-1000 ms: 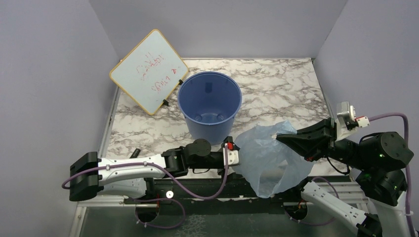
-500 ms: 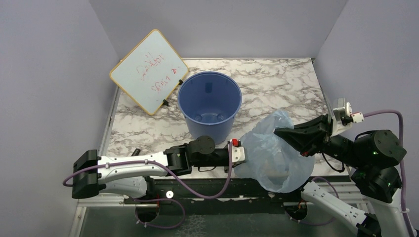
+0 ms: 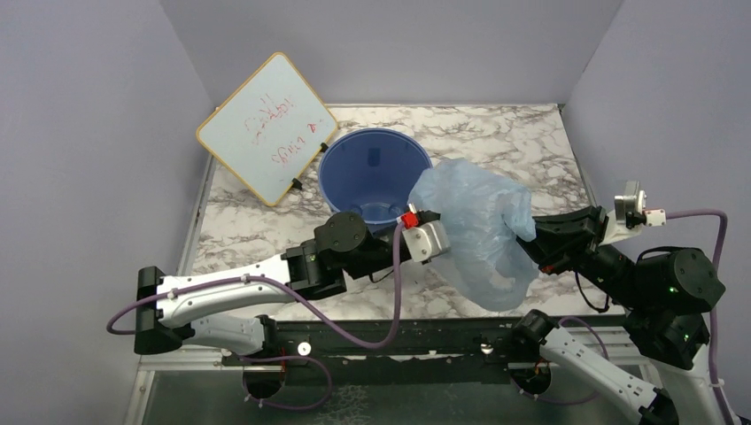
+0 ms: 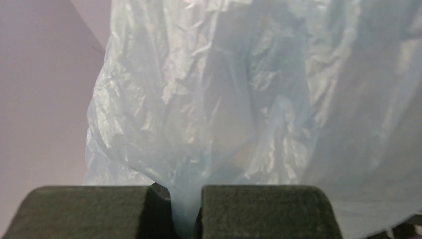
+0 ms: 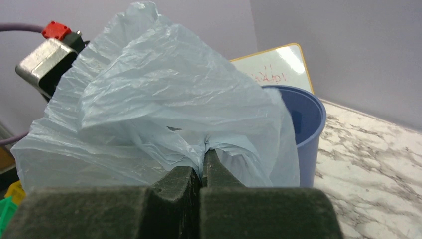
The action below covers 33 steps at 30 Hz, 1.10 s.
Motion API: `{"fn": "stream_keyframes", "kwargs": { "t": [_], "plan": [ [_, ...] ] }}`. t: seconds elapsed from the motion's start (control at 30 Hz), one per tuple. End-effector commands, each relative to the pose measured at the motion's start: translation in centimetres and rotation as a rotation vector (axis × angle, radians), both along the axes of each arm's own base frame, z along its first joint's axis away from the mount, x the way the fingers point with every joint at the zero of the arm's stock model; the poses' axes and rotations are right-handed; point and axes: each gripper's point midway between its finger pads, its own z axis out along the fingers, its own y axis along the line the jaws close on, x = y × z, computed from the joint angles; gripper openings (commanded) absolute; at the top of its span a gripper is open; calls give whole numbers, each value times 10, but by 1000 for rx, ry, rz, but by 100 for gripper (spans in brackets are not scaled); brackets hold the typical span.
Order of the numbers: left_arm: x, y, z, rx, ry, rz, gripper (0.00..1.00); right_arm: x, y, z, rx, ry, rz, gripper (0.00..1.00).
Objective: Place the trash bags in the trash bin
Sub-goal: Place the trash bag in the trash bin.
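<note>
The trash bag [image 3: 478,232], thin crinkly light-blue plastic, hangs in the air between both arms, and its upper left part overlaps the right rim of the trash bin [image 3: 359,168]. The bin, a round blue bucket, stands upright and its visible inside is bare. My left gripper [image 3: 445,237] is shut on the bag's left side; a fold of plastic [image 4: 239,99] is pinched between its pads [image 4: 185,201]. My right gripper [image 3: 524,233] is shut on the bag's right side, where its fingers [image 5: 203,167] clamp a gathered pleat of the bag [image 5: 164,99]. The bin [image 5: 304,117] shows just behind the bag.
A white board with red writing [image 3: 267,127] leans at the back left, close to the bin; it also shows behind the bin in the right wrist view [image 5: 273,64]. Purple walls close in the marble table [image 3: 496,150] on three sides. The left wrist's camera block [image 5: 47,55] sits beside the bag.
The left gripper has closed on the bag. The bag has moved away from the near edge, back toward the bin, so it now overlaps the bin's right rim.
</note>
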Motion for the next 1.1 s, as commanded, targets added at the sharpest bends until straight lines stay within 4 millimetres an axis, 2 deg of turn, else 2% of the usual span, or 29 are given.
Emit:
{"fn": "stream_keyframes", "kwargs": {
  "t": [0.0, 0.13, 0.23, 0.4, 0.5, 0.63, 0.77, 0.93, 1.07],
  "plan": [
    [29, -15, 31, -14, -176, 115, 0, -8, 5, 19, 25, -50, 52, 1],
    [37, -35, 61, -70, -207, 49, 0, -5, 0, 20, 31, -33, 20, 1],
    [41, -46, 77, -92, -233, 15, 0, -8, -7, 24, 56, -48, 0, 1],
    [43, -55, 99, -123, -286, -15, 0, -11, -30, 30, 120, -54, -83, 1],
    [48, -53, 110, -124, -337, 20, 0, -12, -37, 30, 134, -60, -108, 1],
    [56, -41, 123, -118, -400, 99, 0, -8, -33, 26, 108, -55, -107, 1],
    [66, -22, 135, -96, -492, 205, 0, 10, -22, 12, 56, 2, -130, 1],
    [77, 12, 143, -67, -546, 346, 0, 33, -15, -3, 24, 66, -183, 1],
    [83, 37, 148, -49, -566, 434, 0, 44, -6, -10, 12, 89, -184, 1]
  ]
}}
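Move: Both hands already hold the trash bag, its bulk about 3 cm above each hand's height: roughly 1 cm right of the left hand, level with it fore and aft, and about 5 cm left and 1 cm ahead of the right hand. The trash bin stands some 13 cm ahead and 14 cm left of the left hand, its middle about 26 cm lower. From the right hand, the bin lies roughly 14 cm ahead, 20 cm left and 30 cm below. Keeping its pinch on the bag, the left hand sweeps it up about 12 cm and forward about 8, going right first and swinging back left at the end while the wrist rolls some 30 degrees. The right hand also keeps its pinch, easing right and slightly up, then forward and down a few centimetres. ##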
